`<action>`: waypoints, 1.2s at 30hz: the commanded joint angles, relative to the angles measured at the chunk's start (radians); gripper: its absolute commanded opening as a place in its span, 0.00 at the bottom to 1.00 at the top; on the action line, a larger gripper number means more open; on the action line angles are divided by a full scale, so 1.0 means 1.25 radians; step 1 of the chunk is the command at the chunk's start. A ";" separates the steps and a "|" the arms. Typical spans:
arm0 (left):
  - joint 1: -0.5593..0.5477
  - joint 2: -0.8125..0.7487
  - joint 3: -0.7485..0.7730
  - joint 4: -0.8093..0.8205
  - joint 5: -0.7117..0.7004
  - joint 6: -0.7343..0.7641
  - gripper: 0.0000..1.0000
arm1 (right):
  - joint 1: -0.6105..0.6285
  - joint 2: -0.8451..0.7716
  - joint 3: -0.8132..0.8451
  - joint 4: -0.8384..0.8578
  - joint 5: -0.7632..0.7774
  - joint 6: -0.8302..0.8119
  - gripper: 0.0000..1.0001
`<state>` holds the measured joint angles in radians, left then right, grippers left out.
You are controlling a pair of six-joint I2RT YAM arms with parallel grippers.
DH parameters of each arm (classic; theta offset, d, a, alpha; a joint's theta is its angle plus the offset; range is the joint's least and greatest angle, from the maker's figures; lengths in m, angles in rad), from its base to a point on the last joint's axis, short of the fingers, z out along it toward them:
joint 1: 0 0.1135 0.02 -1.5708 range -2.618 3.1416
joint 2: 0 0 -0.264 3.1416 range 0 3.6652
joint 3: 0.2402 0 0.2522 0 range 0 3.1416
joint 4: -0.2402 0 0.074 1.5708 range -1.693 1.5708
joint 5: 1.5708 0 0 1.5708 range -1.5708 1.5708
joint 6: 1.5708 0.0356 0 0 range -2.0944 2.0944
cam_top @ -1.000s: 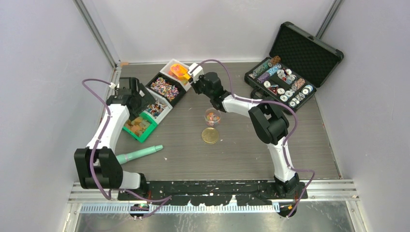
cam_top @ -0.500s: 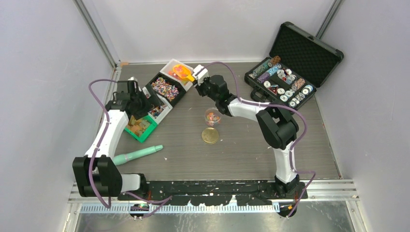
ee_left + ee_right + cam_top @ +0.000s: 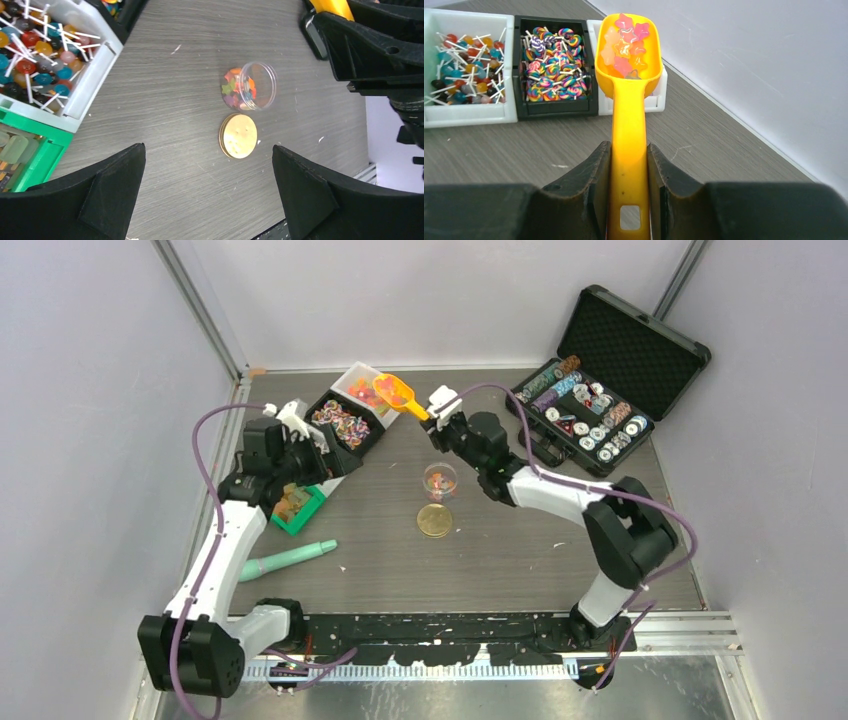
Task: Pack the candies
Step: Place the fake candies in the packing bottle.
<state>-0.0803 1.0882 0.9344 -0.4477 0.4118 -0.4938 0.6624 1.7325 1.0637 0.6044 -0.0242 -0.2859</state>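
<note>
My right gripper (image 3: 432,410) (image 3: 629,150) is shut on the handle of the orange scoop (image 3: 395,393) (image 3: 629,60). The scoop is held level above the table beside the far white bin (image 3: 362,388). Pink and orange star candies (image 3: 626,42) fill its bowl. A small clear jar (image 3: 439,481) (image 3: 249,86) with a few mixed candies stands mid-table, and a flat gold disc (image 3: 434,520) (image 3: 238,135) lies just in front of it. My left gripper (image 3: 315,445) (image 3: 207,150) hangs open and empty above the bins, looking down on the jar and the disc.
A black bin of striped swirl candies (image 3: 340,423) (image 3: 555,65), a white bin of lollipops (image 3: 45,55) (image 3: 464,75) and a green bin of golden-brown sweets (image 3: 292,505) line the left. An open black case of poker chips (image 3: 590,410) stands at the back right. A teal pen-like tool (image 3: 285,558) lies at the front left.
The right gripper has drawn back to the right, lifting the loaded scoop out of the far white bin. The left arm has swung up and right over the bins, still open.
</note>
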 commanded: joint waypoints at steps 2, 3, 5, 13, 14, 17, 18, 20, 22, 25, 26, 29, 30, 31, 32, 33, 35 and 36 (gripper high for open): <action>-0.042 -0.033 0.038 -0.070 -0.034 0.080 1.00 | -0.002 -0.172 -0.093 0.049 0.003 -0.019 0.00; -0.053 -0.042 0.039 -0.085 -0.047 0.092 1.00 | -0.002 -0.197 -0.111 0.037 0.002 -0.021 0.00; -0.077 -0.062 0.027 -0.104 -0.077 0.122 1.00 | -0.001 -0.248 -0.151 0.003 0.002 -0.028 0.00; -0.120 -0.101 0.031 -0.183 -0.187 0.164 1.00 | 0.005 -0.465 -0.266 -0.155 -0.011 -0.044 0.00; -0.123 -0.106 0.032 -0.185 -0.193 0.166 1.00 | 0.007 -0.493 -0.275 -0.178 -0.008 -0.044 0.00; -0.124 -0.115 0.032 -0.184 -0.203 0.166 1.00 | 0.011 -0.563 -0.294 -0.256 -0.014 -0.053 0.00; -0.123 -0.117 0.035 -0.187 -0.208 0.166 1.00 | 0.013 -0.582 -0.297 -0.286 -0.023 -0.060 0.00; -0.124 -0.123 0.040 -0.192 -0.218 0.166 1.00 | 0.015 -0.615 -0.293 -0.370 -0.049 -0.088 0.00; -0.123 -0.130 0.038 -0.193 -0.228 0.166 1.00 | 0.018 -0.648 -0.287 -0.448 -0.071 -0.096 0.00; -0.124 -0.135 0.037 -0.193 -0.233 0.167 1.00 | 0.025 -0.700 -0.292 -0.519 -0.074 -0.095 0.00; -0.124 -0.136 0.038 -0.194 -0.234 0.167 1.00 | 0.025 -0.715 -0.293 -0.535 -0.071 -0.095 0.00; -0.124 -0.139 0.038 -0.196 -0.240 0.167 1.00 | 0.029 -0.754 -0.293 -0.589 -0.046 -0.099 0.00; -0.124 -0.141 0.038 -0.197 -0.240 0.167 1.00 | 0.029 -0.763 -0.293 -0.606 -0.041 -0.101 0.00; -0.124 -0.142 0.039 -0.198 -0.240 0.167 1.00 | 0.030 -0.770 -0.293 -0.620 -0.036 -0.103 0.00; -0.124 -0.143 0.038 -0.197 -0.240 0.167 1.00 | 0.030 -0.778 -0.292 -0.635 -0.034 -0.104 0.00; -0.124 -0.143 0.038 -0.198 -0.240 0.167 1.00 | 0.031 -0.784 -0.289 -0.651 -0.035 -0.104 0.00; -0.125 -0.144 0.039 -0.198 -0.243 0.167 1.00 | 0.035 -0.795 -0.282 -0.684 -0.035 -0.102 0.00; -0.127 -0.144 0.039 -0.199 -0.245 0.167 1.00 | 0.036 -0.799 -0.278 -0.696 -0.033 -0.102 0.00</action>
<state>-0.2310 0.9295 0.9459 -0.6956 0.1230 -0.3023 0.6975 0.7654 0.6861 -0.2050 -0.0826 -0.4015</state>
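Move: The packing bottle, where the right hand's loaded yellow scoop is bound, stands about 7 cm back from that hand, 2 cm to its right and some 13 cm lower. The gold lid lies roughly 16 cm back and 1 cm right of the hand; the star-candy tray is some 16 cm ahead and 15 cm left, the black lollipop tray 7 cm ahead and 21 cm left. From the left hand the bottle is about 5 cm ahead and 20 cm right, 13 cm below. Still pinching the yellow scoop by its handle, the right hand draws back about 19 cm and 13 cm to its right, away from the star-candy tray, bringing the loaded bowl to the packing bottle. It arcs up about 4 cm, then sinks a little, its left side rolling down some 10 degrees. The empty left hand pulls back 5 cm, open, rolling its left side up. ##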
